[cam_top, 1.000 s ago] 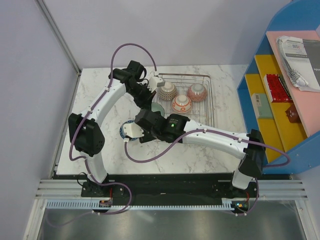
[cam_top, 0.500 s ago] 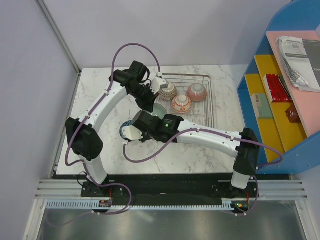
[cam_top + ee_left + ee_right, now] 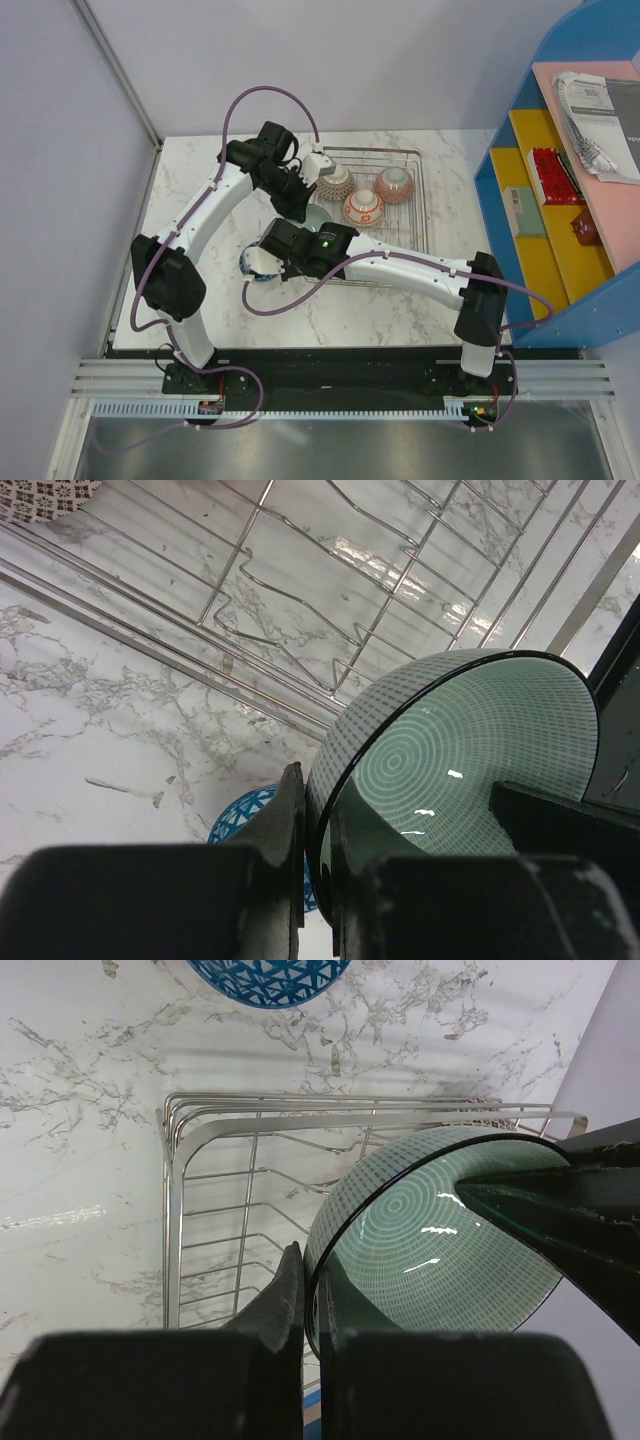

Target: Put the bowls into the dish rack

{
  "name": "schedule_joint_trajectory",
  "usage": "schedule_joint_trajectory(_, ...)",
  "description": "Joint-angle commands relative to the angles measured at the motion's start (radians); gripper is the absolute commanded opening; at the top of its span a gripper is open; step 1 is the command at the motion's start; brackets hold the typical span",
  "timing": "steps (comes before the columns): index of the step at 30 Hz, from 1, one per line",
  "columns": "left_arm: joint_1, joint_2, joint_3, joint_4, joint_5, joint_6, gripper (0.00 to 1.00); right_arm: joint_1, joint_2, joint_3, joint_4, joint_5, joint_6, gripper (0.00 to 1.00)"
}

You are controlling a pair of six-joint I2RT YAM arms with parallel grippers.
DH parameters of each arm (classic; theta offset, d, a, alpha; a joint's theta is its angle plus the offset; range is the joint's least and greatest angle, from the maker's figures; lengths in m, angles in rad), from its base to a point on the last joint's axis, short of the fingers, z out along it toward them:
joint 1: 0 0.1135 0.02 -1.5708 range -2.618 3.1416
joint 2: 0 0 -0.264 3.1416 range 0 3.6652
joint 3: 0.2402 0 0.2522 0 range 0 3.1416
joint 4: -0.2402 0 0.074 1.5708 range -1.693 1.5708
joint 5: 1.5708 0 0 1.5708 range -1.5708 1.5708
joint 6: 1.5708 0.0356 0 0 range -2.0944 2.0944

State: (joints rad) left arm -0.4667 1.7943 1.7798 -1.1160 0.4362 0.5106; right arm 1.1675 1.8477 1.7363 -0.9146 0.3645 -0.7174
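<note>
A pale green bowl point(image 3: 318, 216) with a ringed pattern inside hangs tilted over the front left corner of the dish rack point(image 3: 415, 205). My left gripper point(image 3: 318, 780) is shut on its rim point(image 3: 470, 750). My right gripper point(image 3: 312, 1260) is shut on the same bowl point(image 3: 440, 1250) from the other side. Both grippers meet at the bowl in the top view, the left point(image 3: 303, 208) above the right point(image 3: 298, 233). A grey-black bowl point(image 3: 335, 180), an orange bowl point(image 3: 362, 207) and a red bowl point(image 3: 395, 184) sit upside down in the rack. A blue bowl point(image 3: 248, 265) lies on the table left of the rack.
The rack's wire tines point(image 3: 330, 600) lie just beyond the green bowl. The blue bowl also shows in the left wrist view point(image 3: 245, 815) and the right wrist view point(image 3: 270, 975). A blue and yellow shelf unit point(image 3: 560, 170) stands at the right. The marble table point(image 3: 200, 170) ends at a wall on the left.
The right arm has swung left and its gripper has closed in on the green bowl from below. The left arm has shifted slightly. The green bowl has stayed at the rack's front left corner.
</note>
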Motion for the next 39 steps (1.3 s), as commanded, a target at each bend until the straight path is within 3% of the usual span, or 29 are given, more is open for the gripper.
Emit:
schedule_joint_trajectory(1, -0.013, -0.046, -0.014, -0.047, 0.044, 0.008, 0.02, 0.003, 0.005, 0.045, -0.032, 0.025, -0.048, 0.00)
schedule_joint_trajectory(3, -0.013, -0.044, -0.022, -0.036, 0.041, 0.002, 0.05, 0.001, 0.002, 0.058, -0.029, 0.019, -0.040, 0.00)
schedule_joint_trajectory(6, -0.013, -0.044, -0.036, -0.024, 0.039, -0.004, 0.44, 0.001, 0.001, 0.072, -0.030, 0.019, -0.036, 0.00)
schedule_joint_trajectory(9, -0.013, -0.049, -0.045, -0.010, 0.049, -0.011, 0.68, 0.003, 0.001, 0.071, -0.029, 0.021, -0.031, 0.00)
schedule_joint_trajectory(11, -0.013, -0.052, -0.045, -0.005, 0.058, -0.014, 0.73, 0.001, 0.002, 0.066, -0.026, 0.019, -0.027, 0.00)
schedule_joint_trajectory(15, -0.015, -0.064, -0.042, 0.010, 0.055, -0.024, 0.99, -0.002, 0.001, 0.060, -0.017, 0.013, -0.013, 0.00)
schedule_joint_trajectory(26, 0.022, -0.248, -0.072, 0.254, 0.090, -0.138, 1.00, -0.031, -0.019, 0.011, 0.031, -0.016, 0.024, 0.00)
schedule_joint_trajectory(30, 0.078, -0.370, -0.155, 0.398, 0.015, -0.204, 1.00, -0.061, -0.028, 0.009, 0.069, -0.080, 0.079, 0.00)
schedule_joint_trajectory(34, 0.283, -0.470, -0.240, 0.487, 0.086, -0.257, 1.00, -0.115, -0.065, -0.017, 0.112, -0.189, 0.159, 0.00)
schedule_joint_trajectory(39, 0.431, -0.547, -0.436, 0.482, 0.177, -0.201, 1.00, -0.202, -0.130, -0.009, 0.163, -0.378, 0.294, 0.00)
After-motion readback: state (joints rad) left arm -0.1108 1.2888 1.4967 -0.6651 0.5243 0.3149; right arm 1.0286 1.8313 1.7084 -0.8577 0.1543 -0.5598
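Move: Between the two hands, the green bowl is pinched by its rim; its middle lies about 4 cm right of and 3 cm nearer than the left hand, and 4 cm ahead of the right. From the right hand, the dish rack's middle is about 8 cm ahead, 10 cm right and 15 cm down. In the rack, the orange bowl is 10 cm ahead and 10 cm right, the patterned bowl 16 cm ahead and 3 cm right; the blue bowl is 12 cm left. Opening wide, the left fingers let go of the green bowl's rim with a small dip back and down, then the hand climbs about 15 cm and swings some 11 cm left, away from the bowl. The right hand keeps its rim pinch almost in place, then eases 2 cm forward and slightly down, tipping and turning clockwise by nearly 20 degrees in all. ##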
